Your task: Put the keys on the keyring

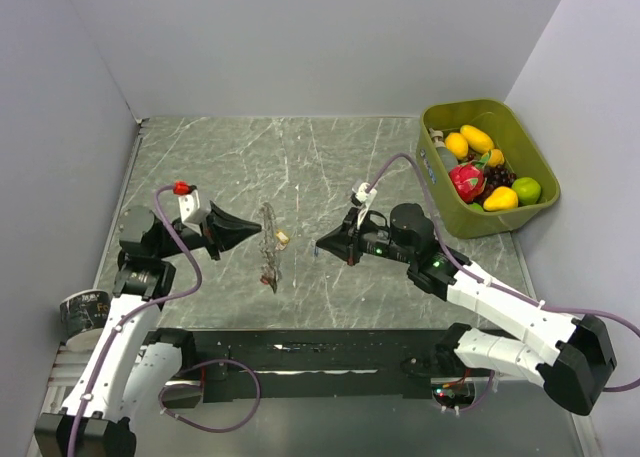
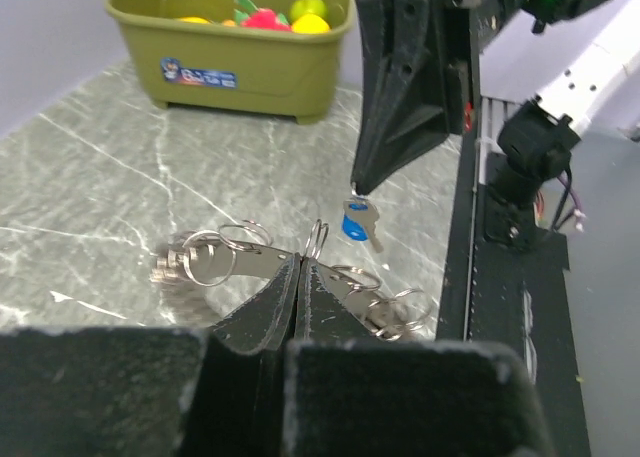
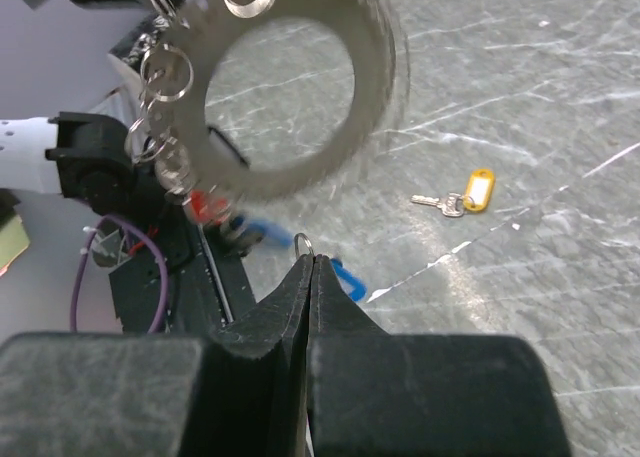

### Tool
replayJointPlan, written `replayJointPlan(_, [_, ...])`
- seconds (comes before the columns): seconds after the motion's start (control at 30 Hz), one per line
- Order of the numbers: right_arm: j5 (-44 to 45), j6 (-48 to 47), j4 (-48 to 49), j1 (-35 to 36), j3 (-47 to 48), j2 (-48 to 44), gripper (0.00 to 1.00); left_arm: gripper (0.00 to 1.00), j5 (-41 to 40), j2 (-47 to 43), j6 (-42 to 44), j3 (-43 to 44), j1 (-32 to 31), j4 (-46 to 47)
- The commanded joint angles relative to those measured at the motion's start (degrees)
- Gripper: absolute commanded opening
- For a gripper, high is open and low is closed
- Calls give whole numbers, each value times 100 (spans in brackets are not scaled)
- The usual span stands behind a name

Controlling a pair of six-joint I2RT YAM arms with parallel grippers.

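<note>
My left gripper [image 1: 258, 233] [image 2: 300, 260] is shut on the edge of the keyring [image 1: 267, 222] [image 2: 230, 257] [image 3: 300, 77] and holds it upright above the table. The keyring is a wide flat grey ring with several small split rings along its rim; red and blue tags [image 3: 207, 205] dangle from its lower part. Facing it from the right, my right gripper [image 1: 318, 247] [image 3: 310, 260] is shut on the split ring of a blue-headed key [image 2: 357, 222] [image 3: 348, 277], a short way from the keyring. A yellow-tagged key [image 1: 283, 237] [image 3: 465, 197] lies on the table.
An olive bin [image 1: 530, 137] [image 2: 250, 77] of toy fruit stands at the back right corner. Grey walls close the marble tabletop on three sides. The black base rail [image 1: 300, 352] runs along the near edge.
</note>
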Motion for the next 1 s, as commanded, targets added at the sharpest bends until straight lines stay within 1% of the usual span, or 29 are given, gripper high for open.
replayJointPlan(0.0, [-194, -161, 161, -28, 7, -81, 0, 1, 89, 16, 437, 176, -191, -178])
replayJointPlan(0.1, [-185, -162, 74, -28, 104, -2, 0, 1, -8, 78, 446, 158, -314, -178])
replayJointPlan(0.27, [-124, -223, -76, -20, 402, 139, 0, 1, -114, 244, 683, 263, -586, -538])
replayJointPlan(0.43, [-115, -276, -181, 50, 719, 332, 0, 1, -245, 359, 727, 307, -753, -661])
replayJointPlan(0.7, [-27, -329, -287, 331, 1193, 622, 0, 1, -895, 500, 947, 404, -877, -1083])
replayJointPlan(0.97, [34, -373, -270, 586, 1457, 903, 0, 1, -1151, 491, 912, 404, -903, -1084])
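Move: About 9 cm to the right hand's left, roughly level with it in height and reach, hangs the keyring, its middle some 2 cm right of the left fingertips and 5 cm below them. The blue-tag keys in the right fingers lie about 11 cm right of the left hand, 1 cm back and 7 cm lower. On the table, the yellow-tag keys are about 9 cm ahead of the right hand, 7 cm left and 21 cm below. Closing the gap between the two grippers from both sides, the left hand lowers the keyring about 5 cm and shifts it 2 cm right, rolling some 10 degrees. The right hand dips slightly, then carries the blue-tag keys about 4 cm left towards the keyring and 3 cm up. Both keep their grips shut. ##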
